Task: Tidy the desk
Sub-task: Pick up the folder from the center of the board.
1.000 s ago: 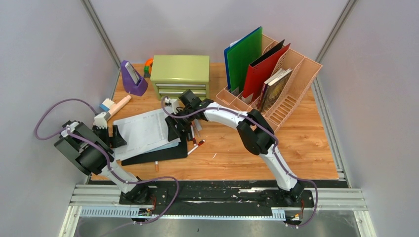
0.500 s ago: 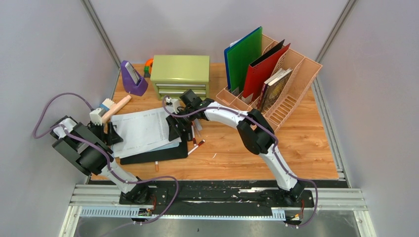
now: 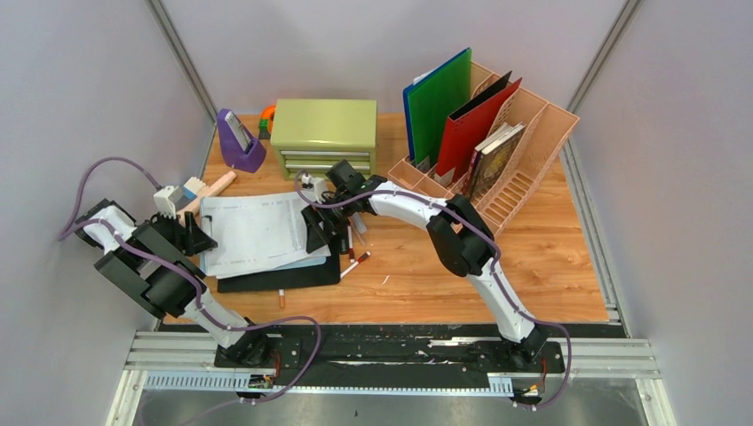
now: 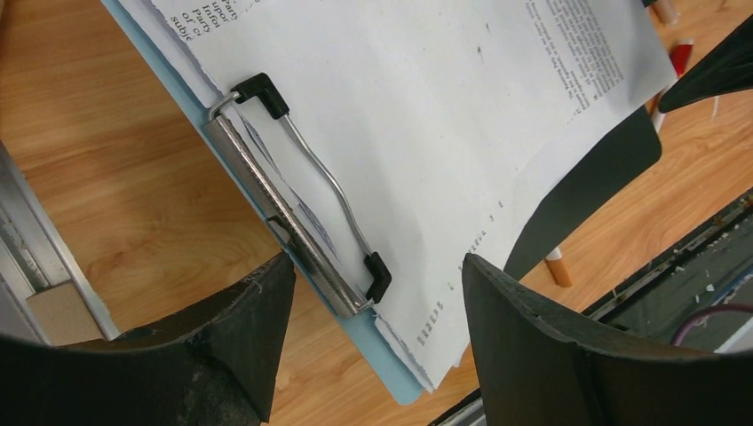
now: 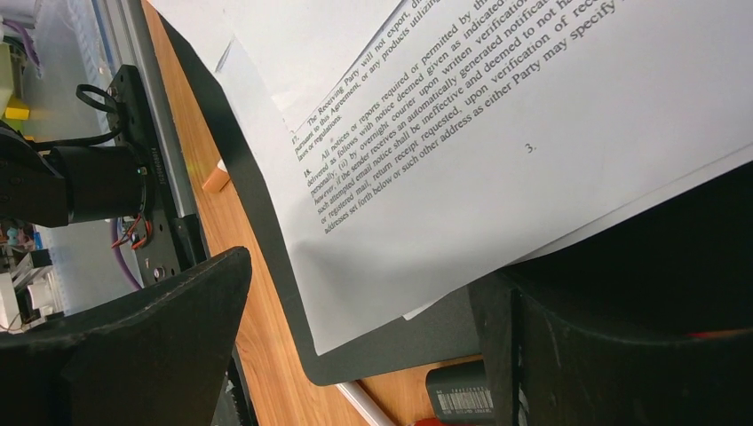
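The orange-brown desk (image 3: pixel 426 275) carries a light blue clipboard (image 4: pixel 400 377) with white printed papers (image 3: pixel 257 229) under its metal clip (image 4: pixel 284 213). The clipboard lies on a black folder (image 3: pixel 275 277). My left gripper (image 3: pixel 197 235) is at the clipboard's left end. It is open (image 4: pixel 377 355), and its fingers stand on either side of the clip end and corner without touching them. My right gripper (image 3: pixel 317 232) is at the papers' right edge. It is wide open (image 5: pixel 368 293) over the paper corner and the black folder (image 5: pixel 266 222).
An olive-green drawer chest (image 3: pixel 324 133) and a purple holder (image 3: pixel 238 142) stand at the back. A pink file rack (image 3: pixel 524 151) with folders and books is at the back right. Pens (image 3: pixel 355 262) lie by my right gripper. A wooden-handled brush (image 3: pixel 209 188) lies at the left.
My left arm has risen and its jaws have narrowed. The clipboard with its papers has turned squarer to the desk. The right gripper has barely moved.
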Controlling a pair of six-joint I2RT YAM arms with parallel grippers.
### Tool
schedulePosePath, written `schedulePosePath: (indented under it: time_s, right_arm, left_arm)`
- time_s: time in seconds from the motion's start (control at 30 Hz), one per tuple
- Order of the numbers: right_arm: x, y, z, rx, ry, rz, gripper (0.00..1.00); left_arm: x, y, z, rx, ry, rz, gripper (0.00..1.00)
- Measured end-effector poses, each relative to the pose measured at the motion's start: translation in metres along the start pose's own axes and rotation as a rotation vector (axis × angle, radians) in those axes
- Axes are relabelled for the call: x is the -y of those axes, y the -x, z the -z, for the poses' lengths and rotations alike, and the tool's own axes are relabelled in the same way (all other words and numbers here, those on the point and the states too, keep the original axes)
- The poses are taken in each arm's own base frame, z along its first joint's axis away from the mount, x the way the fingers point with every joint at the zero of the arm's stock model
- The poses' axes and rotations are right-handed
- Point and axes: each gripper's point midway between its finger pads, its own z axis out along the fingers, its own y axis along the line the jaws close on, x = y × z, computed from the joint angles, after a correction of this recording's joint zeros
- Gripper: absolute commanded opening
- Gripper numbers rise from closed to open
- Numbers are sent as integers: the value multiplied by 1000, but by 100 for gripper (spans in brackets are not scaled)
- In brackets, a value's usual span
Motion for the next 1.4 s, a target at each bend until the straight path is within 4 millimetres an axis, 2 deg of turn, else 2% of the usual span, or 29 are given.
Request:
schedulePosePath:
  time_s: [0.4, 0.77, 1.0, 1.1, 1.3, 1.4]
  right_arm:
    - [1, -2, 1, -8, -4, -10, 94]
    - [1, -3, 1, -10, -4, -11, 94]
    - [1, -2, 1, -8, -1, -9, 94]
    - [0, -2, 0, -5, 7, -4, 94]
    - [-2, -2, 0, -7, 13, 1, 94]
    - [-3, -1, -1, -7, 19, 8, 95]
  left_arm:
    - [28, 34, 18, 100, -40, -46, 65]
    - [38, 51, 22, 177, -45, -97, 47]
    - [54, 62, 26, 232, -71, -90, 27]
    - [60, 66, 27, 257, -89, -75, 21]
    - [67, 70, 29, 268, -99, -59, 0]
    - [69, 74, 33, 263, -92, -61, 0]
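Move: The folder (the pale blue clipboard with papers) already has its left edge raised between the left hand's open fingers. Its middle lies about 13 cm to that hand's right, 1 cm ahead and 5 cm lower. From there the black board's middle is some 17 cm right, 2 cm back and 10 below, and the lint roller 11 cm ahead, 1 cm right and 9 below. The folder's middle is about 10 cm left of the right hand, level with it in reach and height; a red-and-white marker lies 7 cm back, 10 right and 4 below. The left hand rises about 10 cm, taking the folder's clip edge upward, and drifts some 4 cm right as its fingers tip up roughly 15 degrees; mostly in the second half they close from wide open and pinch the edge at the near end of the metal clip. The right hand stays put at the folder's right edge, fingers still wide open with the sheets' edge between them, not gripping. ##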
